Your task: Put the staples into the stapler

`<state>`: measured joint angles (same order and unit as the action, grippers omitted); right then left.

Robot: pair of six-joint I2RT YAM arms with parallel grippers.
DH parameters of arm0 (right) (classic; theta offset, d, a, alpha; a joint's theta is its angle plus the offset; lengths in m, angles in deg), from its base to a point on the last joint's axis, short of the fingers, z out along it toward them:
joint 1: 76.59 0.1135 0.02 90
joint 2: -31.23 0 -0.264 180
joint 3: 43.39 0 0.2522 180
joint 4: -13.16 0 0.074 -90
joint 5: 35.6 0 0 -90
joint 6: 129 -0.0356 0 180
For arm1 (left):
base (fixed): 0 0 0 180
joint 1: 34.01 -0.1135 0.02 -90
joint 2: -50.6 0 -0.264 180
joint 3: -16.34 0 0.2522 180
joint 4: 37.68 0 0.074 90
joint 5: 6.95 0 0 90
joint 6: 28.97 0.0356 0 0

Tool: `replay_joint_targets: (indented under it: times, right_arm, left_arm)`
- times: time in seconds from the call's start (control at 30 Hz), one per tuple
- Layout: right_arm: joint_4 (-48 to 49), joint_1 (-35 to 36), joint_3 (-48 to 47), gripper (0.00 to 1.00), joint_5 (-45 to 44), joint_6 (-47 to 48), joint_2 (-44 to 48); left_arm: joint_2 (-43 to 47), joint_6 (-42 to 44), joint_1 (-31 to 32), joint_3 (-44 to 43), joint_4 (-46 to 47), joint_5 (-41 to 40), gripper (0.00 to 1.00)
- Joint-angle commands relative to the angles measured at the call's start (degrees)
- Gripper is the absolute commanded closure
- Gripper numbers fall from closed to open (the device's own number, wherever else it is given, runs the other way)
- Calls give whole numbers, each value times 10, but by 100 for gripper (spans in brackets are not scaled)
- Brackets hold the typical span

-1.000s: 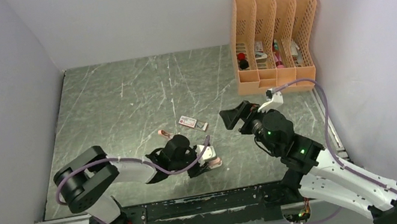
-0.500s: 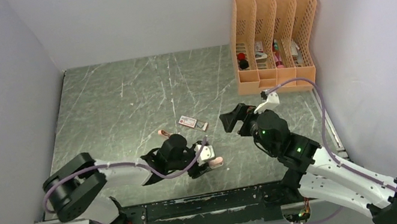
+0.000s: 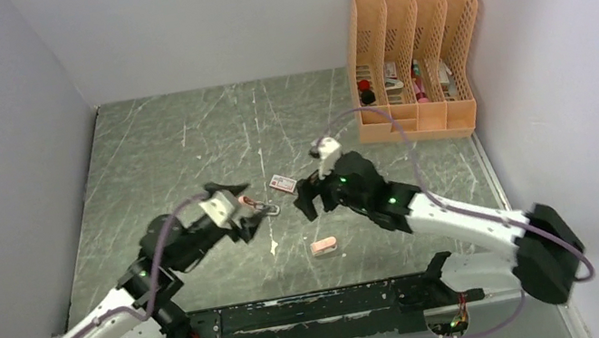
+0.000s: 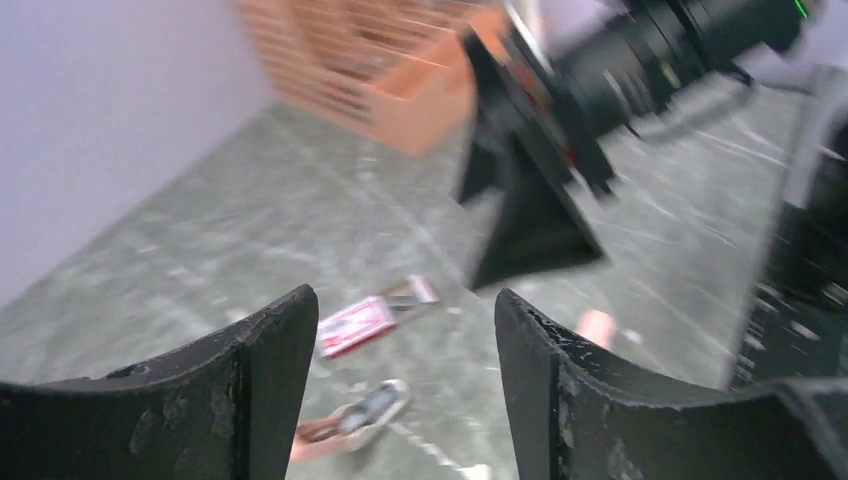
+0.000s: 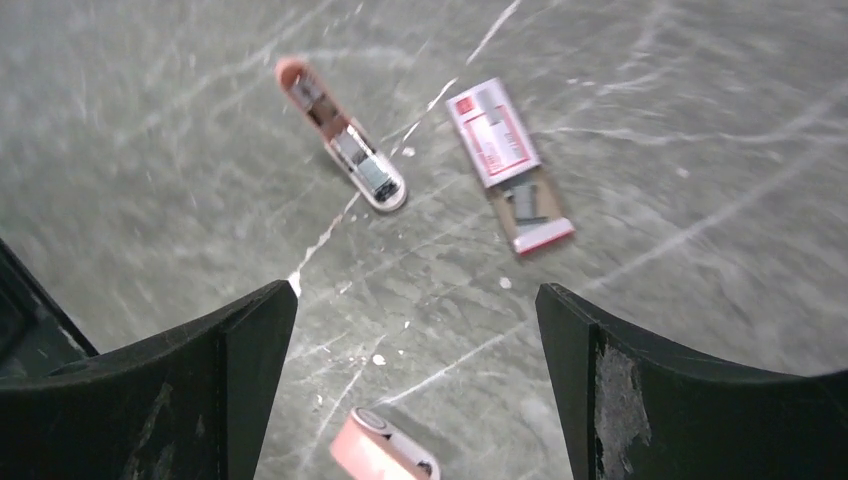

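Note:
The staples box (image 3: pixel 284 183), red and white with its grey tray pulled out, lies mid-table; it also shows as the box (image 5: pixel 508 165) and, blurred, the box (image 4: pixel 365 322). A salmon-pink stapler (image 3: pixel 254 203) lies opened flat to its left, its metal channel showing on the stapler (image 5: pixel 340 135). A second pink stapler (image 3: pixel 323 246) rests on the table nearer the front, also seen as the stapler (image 5: pixel 380 455). My left gripper (image 3: pixel 239 211) hovers open and empty by the opened stapler (image 4: pixel 355 420); its jaws (image 4: pixel 405 300) stand apart. My right gripper (image 3: pixel 308 197) hangs open and empty just right of the box (image 5: pixel 417 295).
An orange slotted desk organizer (image 3: pixel 411 58) with small items stands at the back right against the wall. Grey walls close in the left, back and right sides. The black mounting rail (image 3: pixel 301 307) runs along the front edge.
My left gripper opened and let go of the second pink stapler, which now lies on the table, then swung back and left to the opened stapler. My right arm moved left toward the box.

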<state>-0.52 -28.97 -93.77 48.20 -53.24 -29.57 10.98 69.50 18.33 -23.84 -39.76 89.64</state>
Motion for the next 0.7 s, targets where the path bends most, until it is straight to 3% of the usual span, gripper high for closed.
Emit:
replay_joint_targets:
  times: [0.0, 0.1, 0.33, 0.67]
  right_arm:
    - [63, 0, -45, 6, 160, 158, -118]
    - [115, -1, -56, 6, 205, 207, -183]
    - [122, -9, -134, 17, 297, 300, -333]
    - [115, -23, -203, 28, 303, 357, -446]
  left_arm:
    - [53, -31, -135, -38, -123, 33, 29]
    - [36, -14, -218, -68, -157, 80, 29]
    - [9, -13, -347, -94, -163, 130, 29]
    - [10, -6, -390, -89, -180, 165, 29]
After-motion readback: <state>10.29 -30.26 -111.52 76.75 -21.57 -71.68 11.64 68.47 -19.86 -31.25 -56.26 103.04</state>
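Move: The open stapler lies about 14 cm to the right hand's left, some 5 cm farther forward and 15 cm below. The staple box is about 9 cm ahead of that hand and 6 cm to its left; the closed stapler sits about 9 cm back and 1 cm left, both at table level. From the left hand, the open stapler is roughly 9 cm straight ahead and 22 cm below. Swing the right gripper left and down in one sweep, about 11 cm each way, towards the open stapler, turning it some 40 degrees counter-clockwise so the fingers point left and more steeply down; narrow them partway, still clear of the stapler. Meanwhile carry the empty left gripper left and forward, out of the way, turning counter-clockwise. ##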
